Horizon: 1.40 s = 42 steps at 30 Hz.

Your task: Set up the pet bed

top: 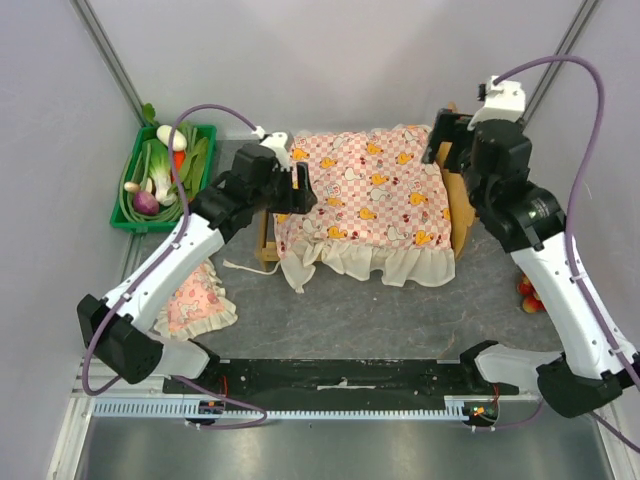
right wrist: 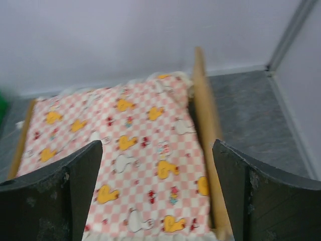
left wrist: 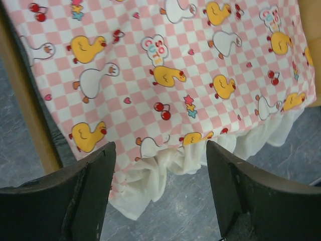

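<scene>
The pet bed [top: 462, 212] is a light-wood frame in the middle of the table, mostly covered by a pink-checked mattress [top: 365, 190] with duck prints. The mattress's white frill [top: 350, 262] hangs over the near edge. My left gripper [top: 298, 186] hovers at the bed's left side, open and empty. In the left wrist view my left gripper [left wrist: 159, 146] spans the frill [left wrist: 150, 175] without touching it, beside the wood rail [left wrist: 25, 110]. My right gripper [top: 440, 140] is open and empty above the bed's far right corner. The right wrist view shows my right gripper [right wrist: 156, 145] over the mattress [right wrist: 125, 150] and side rail [right wrist: 203, 115].
A small pink frilled pillow [top: 195, 300] lies on the table under my left arm. A green tray [top: 128, 190] of vegetables stands at the back left. Red items [top: 530, 295] sit behind my right arm. Grey walls close in the back and sides.
</scene>
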Motion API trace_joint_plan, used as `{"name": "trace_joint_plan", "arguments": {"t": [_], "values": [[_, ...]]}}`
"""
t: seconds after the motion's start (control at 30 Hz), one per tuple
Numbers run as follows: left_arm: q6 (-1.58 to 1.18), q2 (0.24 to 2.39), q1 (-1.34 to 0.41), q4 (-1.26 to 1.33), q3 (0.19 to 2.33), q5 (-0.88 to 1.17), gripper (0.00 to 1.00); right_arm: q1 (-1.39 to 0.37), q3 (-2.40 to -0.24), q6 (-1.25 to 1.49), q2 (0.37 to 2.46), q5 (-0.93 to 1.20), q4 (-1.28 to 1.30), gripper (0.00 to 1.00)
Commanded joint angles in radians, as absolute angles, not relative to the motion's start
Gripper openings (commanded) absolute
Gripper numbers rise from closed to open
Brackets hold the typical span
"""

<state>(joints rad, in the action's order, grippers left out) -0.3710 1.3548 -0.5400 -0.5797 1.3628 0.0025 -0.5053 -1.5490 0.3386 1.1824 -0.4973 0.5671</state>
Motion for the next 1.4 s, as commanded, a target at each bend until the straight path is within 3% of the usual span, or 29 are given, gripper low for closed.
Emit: {"name": "trace_joint_plan", "arguments": {"t": [0.0, 0.17, 0.37, 0.63, 1.0, 1.13, 1.2, 1.3, 1.37], "values": [[-0.221, 1.367, -0.615, -0.543, 1.387, -0.019, 0.79, -0.329, -1.594, 0.287, 1.256, -0.493, 0.816, 0.98], [-0.157, 1.367, -0.656, -0.434, 1.333, 0.124, 0.8, -0.169, -1.462, 0.258, 1.227, -0.276, 0.741, 0.95], [-0.037, 1.367, -0.664, -0.329, 1.209, 0.228, 0.8, -0.126, -1.344, 0.244, 1.23, -0.305, 0.726, 0.92], [-0.005, 1.41, -0.664, -0.316, 1.06, 0.121, 0.79, -0.075, -1.22, 0.216, 1.21, -0.218, 0.669, 0.82], [-0.002, 1.411, -0.617, -0.354, 0.944, -0.132, 0.8, -0.075, -1.204, 0.248, 1.25, -0.112, 0.635, 0.6], [0.034, 1.347, -0.578, -0.353, 0.898, -0.087, 0.81, -0.074, -1.187, 0.256, 1.255, -0.094, 0.618, 0.53], [0.046, 1.306, -0.577, -0.35, 0.887, -0.051, 0.81, -0.074, -1.187, 0.256, 1.261, -0.078, 0.617, 0.45], [0.013, 1.249, -0.578, -0.356, 0.92, 0.056, 0.81, -0.077, -1.18, 0.25, 1.262, 0.009, 0.6, 0.08], [-0.023, 1.207, -0.578, -0.36, 0.956, 0.142, 0.81, -0.075, -1.193, 0.262, 1.262, 0.07, 0.606, 0.0]]}}
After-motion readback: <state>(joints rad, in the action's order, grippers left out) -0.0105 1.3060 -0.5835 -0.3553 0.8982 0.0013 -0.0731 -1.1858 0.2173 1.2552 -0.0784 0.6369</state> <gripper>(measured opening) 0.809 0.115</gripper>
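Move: Below and to the right of the open right hand stands the headboard, its top edge about 10 cm right, 3 cm ahead and 20 cm down; the cover's middle lies some 15 cm left, 8 cm ahead and 34 cm below, the tomatoes 24 cm right, 13 cm back. From the open left hand, the cover's frilled front-left corner lies about 8 cm back, straight in line sideways, 22 cm down, with the loose tie some 10 cm left of that corner, level with it. Swinging right about 11 cm and down some 20 cm, the right hand tips about 30 degrees further downward over the headboard, eases 3 cm back left and closes to pinch its top edge. The left hand, fingers staying open, goes right 6 cm while turning clockwise, then sinks towards the cover's front-left corner and sweeps some 8 cm back left, its left side rolling up. ##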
